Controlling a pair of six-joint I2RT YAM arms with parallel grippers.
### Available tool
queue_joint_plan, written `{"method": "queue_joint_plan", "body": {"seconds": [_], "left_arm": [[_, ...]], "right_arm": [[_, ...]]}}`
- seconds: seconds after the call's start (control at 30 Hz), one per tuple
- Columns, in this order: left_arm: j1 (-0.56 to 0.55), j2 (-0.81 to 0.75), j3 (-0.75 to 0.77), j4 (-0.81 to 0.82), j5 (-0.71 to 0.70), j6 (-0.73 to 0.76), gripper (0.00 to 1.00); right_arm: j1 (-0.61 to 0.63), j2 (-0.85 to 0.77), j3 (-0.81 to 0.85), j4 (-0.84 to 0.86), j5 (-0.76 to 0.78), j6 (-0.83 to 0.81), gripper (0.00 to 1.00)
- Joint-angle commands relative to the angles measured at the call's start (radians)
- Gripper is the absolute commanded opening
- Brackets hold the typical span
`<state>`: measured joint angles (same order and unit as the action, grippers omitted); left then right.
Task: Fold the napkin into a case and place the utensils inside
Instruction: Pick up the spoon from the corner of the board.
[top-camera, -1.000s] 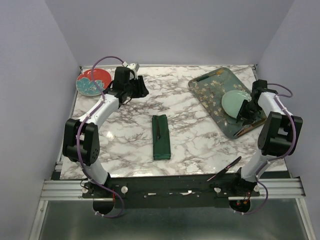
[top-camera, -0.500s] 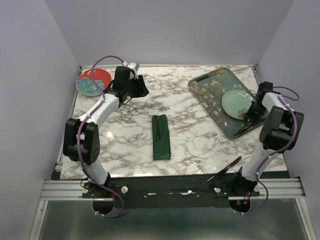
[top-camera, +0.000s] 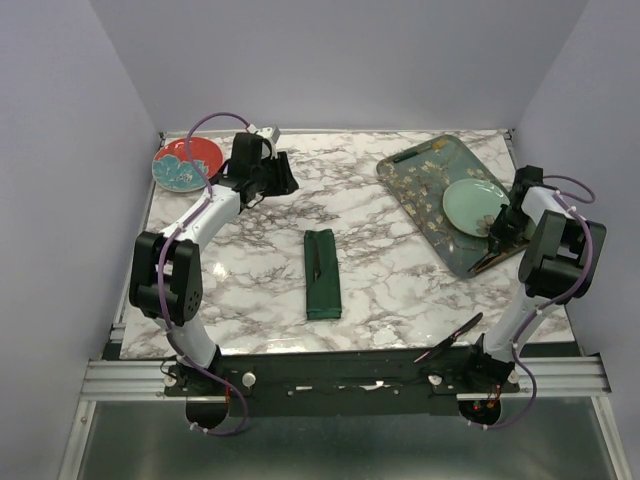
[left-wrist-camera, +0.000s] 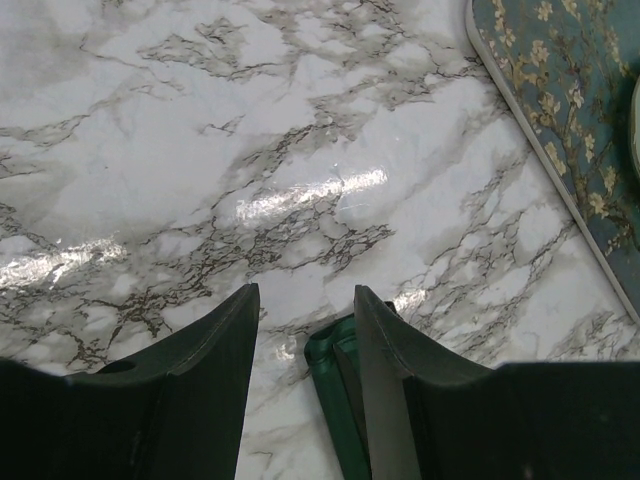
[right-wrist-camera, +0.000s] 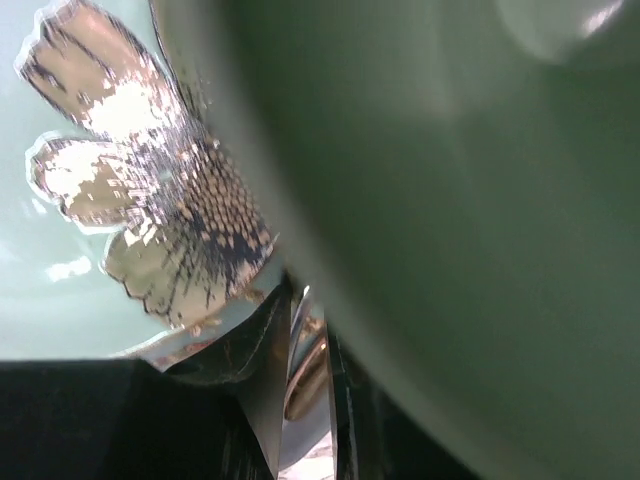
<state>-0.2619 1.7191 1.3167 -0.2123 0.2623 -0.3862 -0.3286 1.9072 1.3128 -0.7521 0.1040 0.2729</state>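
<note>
The napkin, folded into a long dark green case (top-camera: 322, 275), lies mid-table. One black utensil (top-camera: 315, 258) lies along it. The case's end (left-wrist-camera: 335, 385) shows beside my left gripper's right finger. My left gripper (top-camera: 283, 180) (left-wrist-camera: 305, 292) hovers open and empty over the marble at the far left. My right gripper (top-camera: 495, 236) (right-wrist-camera: 305, 300) is low on the teal tray beside the pale green plate. Its jaws stand narrow around a slim glossy utensil (right-wrist-camera: 308, 375), whose other end (top-camera: 485, 263) lies near the tray's front edge.
The floral teal tray (top-camera: 420, 170) sits at the far right with the pale green plate (top-camera: 468, 205) (right-wrist-camera: 460, 200) on it. A red plate (top-camera: 185, 163) is at the far left corner. A thin dark utensil (top-camera: 450, 338) crosses the table's front edge.
My right gripper's jaws have narrowed around the utensil on the tray and its arm has shifted slightly right. The left arm has barely moved.
</note>
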Motion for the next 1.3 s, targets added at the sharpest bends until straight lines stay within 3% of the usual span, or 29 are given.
{"method": "queue_joint_plan", "body": {"seconds": [0.0, 0.13, 0.43, 0.97, 1.27], "left_arm": [[0.006, 0.013, 0.030, -0.007, -0.001, 0.000, 0.51], [0.006, 0.022, 0.038, -0.006, 0.000, -0.003, 0.51], [0.006, 0.022, 0.055, -0.024, -0.006, -0.008, 0.51], [0.006, -0.018, 0.035, -0.025, -0.032, -0.010, 0.51], [0.006, -0.059, 0.003, -0.019, -0.055, 0.017, 0.51]], "right_arm": [[-0.006, -0.039, -0.111, -0.026, -0.041, 0.023, 0.27], [-0.006, -0.050, -0.127, -0.007, -0.043, 0.035, 0.28], [-0.004, 0.018, 0.002, -0.019, -0.127, 0.026, 0.01], [0.037, -0.356, -0.118, -0.148, -0.288, 0.057, 0.01], [0.241, -0.369, -0.060, -0.063, -0.290, -0.061, 0.00]]}}
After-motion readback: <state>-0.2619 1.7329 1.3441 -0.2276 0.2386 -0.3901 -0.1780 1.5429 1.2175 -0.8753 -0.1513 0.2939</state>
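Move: The right gripper is low over the board's near corner, fingers partly open. The spoon lies just behind it, its middle about 3 cm back, 3 cm left and 1 cm lower. The green cup stands some 5 cm to the gripper's right and 2 cm ahead. The plate's centre is about 9 cm ahead and 7 cm left; the copper utensil is 5 cm back and 1 cm left. From the left gripper the spoon is some 54 cm right, 12 cm back and 15 cm down. Draw the right gripper back about 2 cm and a little left, staying low, then ease slightly forward while shutting the fingers on the spoon's handle just below the bowl. Keep the pinch and carry the spoon left, away from the cup, rising some 9 cm, swinging the fingertips forward and left and turning slightly counter-clockwise. ##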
